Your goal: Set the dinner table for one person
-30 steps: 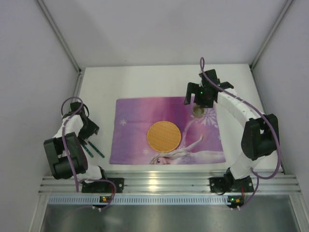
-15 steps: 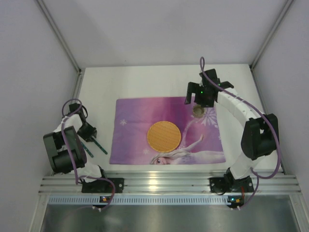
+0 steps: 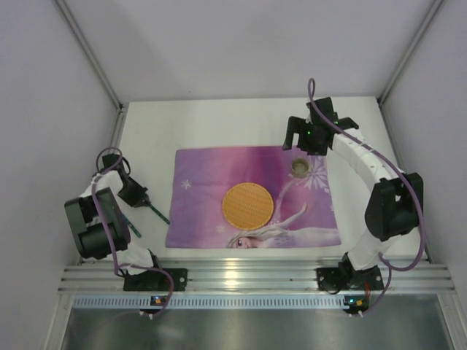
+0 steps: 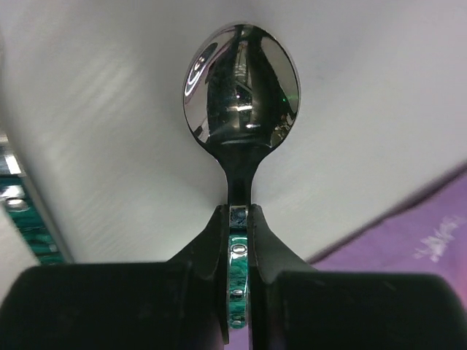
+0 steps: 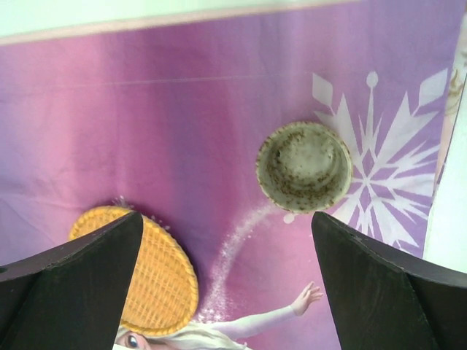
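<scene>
My left gripper (image 4: pixel 238 211) is shut on the green handle of a steel spoon (image 4: pixel 241 87), whose bowl sticks out ahead of the fingers over the white dinner table (image 4: pixel 109 146). From above, that gripper (image 3: pixel 136 195) sits left of the purple placemat (image 3: pixel 204 175), with the spoon (image 3: pixel 157 212) angled toward the mat's edge. My right gripper (image 5: pixel 225 219) hangs open above the placemat (image 5: pixel 182 109) with nothing between its fingers. A small speckled cup (image 5: pixel 304 166) stands upright ahead of it. An orange woven round plate (image 5: pixel 157 270) lies on the mat.
A second green-handled utensil (image 3: pixel 134 227) lies on the dinner table (image 3: pixel 153 131) near the left arm. The cup (image 3: pixel 299 168) stands at the mat's far right and the orange plate (image 3: pixel 247 204) near its middle. Grey walls close in on three sides.
My left gripper closed on the spoon and swung it toward the placemat's left edge. My right gripper drew back from the cup toward the far side, still open.
</scene>
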{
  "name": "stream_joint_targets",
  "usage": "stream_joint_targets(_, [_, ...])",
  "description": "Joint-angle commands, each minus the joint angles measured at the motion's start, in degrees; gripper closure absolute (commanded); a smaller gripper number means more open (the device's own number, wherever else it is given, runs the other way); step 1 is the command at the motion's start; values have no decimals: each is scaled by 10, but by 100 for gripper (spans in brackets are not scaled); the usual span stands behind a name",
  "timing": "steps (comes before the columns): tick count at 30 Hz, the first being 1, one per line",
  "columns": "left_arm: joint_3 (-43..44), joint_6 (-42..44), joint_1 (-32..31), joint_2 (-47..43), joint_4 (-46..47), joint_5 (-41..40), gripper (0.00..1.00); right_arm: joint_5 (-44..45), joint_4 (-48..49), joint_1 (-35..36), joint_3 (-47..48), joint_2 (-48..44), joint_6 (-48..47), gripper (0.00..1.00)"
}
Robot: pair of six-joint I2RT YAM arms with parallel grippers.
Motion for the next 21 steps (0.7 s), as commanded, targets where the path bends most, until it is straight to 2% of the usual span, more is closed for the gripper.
stream_joint_targets(1, [26,-15,-2,-33,55,143,100,-5,4,16,65,-35,3,0])
stream_joint_targets(4, [60,-44,-10,-46,64,197,100,-16,4,62,90,-35,22,0])
stream_joint_targets(7, [93,-64,-36,-45,68,212,100,-35,13,114,100,-23,70,0])
stream_joint_targets(10, [113,-81,-74,-38,92,239,100,-77,61,162,79,-12,128,0])
stream_joint_targets(12, [134,-92,-113,-26,112,261,100,-120,116,180,44,-1,173,0])
stream_joint_targets(15, [182,-87,-182,-3,106,248,100,-174,203,214,-12,14,227,0])
stream_joint_targets(17, [202,-87,-231,7,104,240,100,-182,227,239,-18,23,234,0])
stream_joint_targets(21, [235,-101,-282,27,101,232,100,-200,246,263,-6,49,230,2])
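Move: The left gripper already holds the spoon by the top of its handle, just over the table; the open right gripper it goes to meet is roughly 56 cm to its right, 12 cm ahead and 12 cm higher. The fork lies about 6 cm left and 7 cm back of the left gripper. From the right gripper, the spoon is some 54 cm left, 14 cm back and 13 cm down, the plate 19 cm left and 14 cm back, the cup 2 cm right and 2 cm ahead. Keep the left fingers shut on the spoon and lift it about 14 cm while carrying it right and forward over the placemat, tipping the fingers forward and turning the wrist clockwise. Bring the wide-open right gripper up off the cup's side, then about 22 cm left and back past the plate's far edge, sinking again and rolling its left side up, towards the spoon's handle. ##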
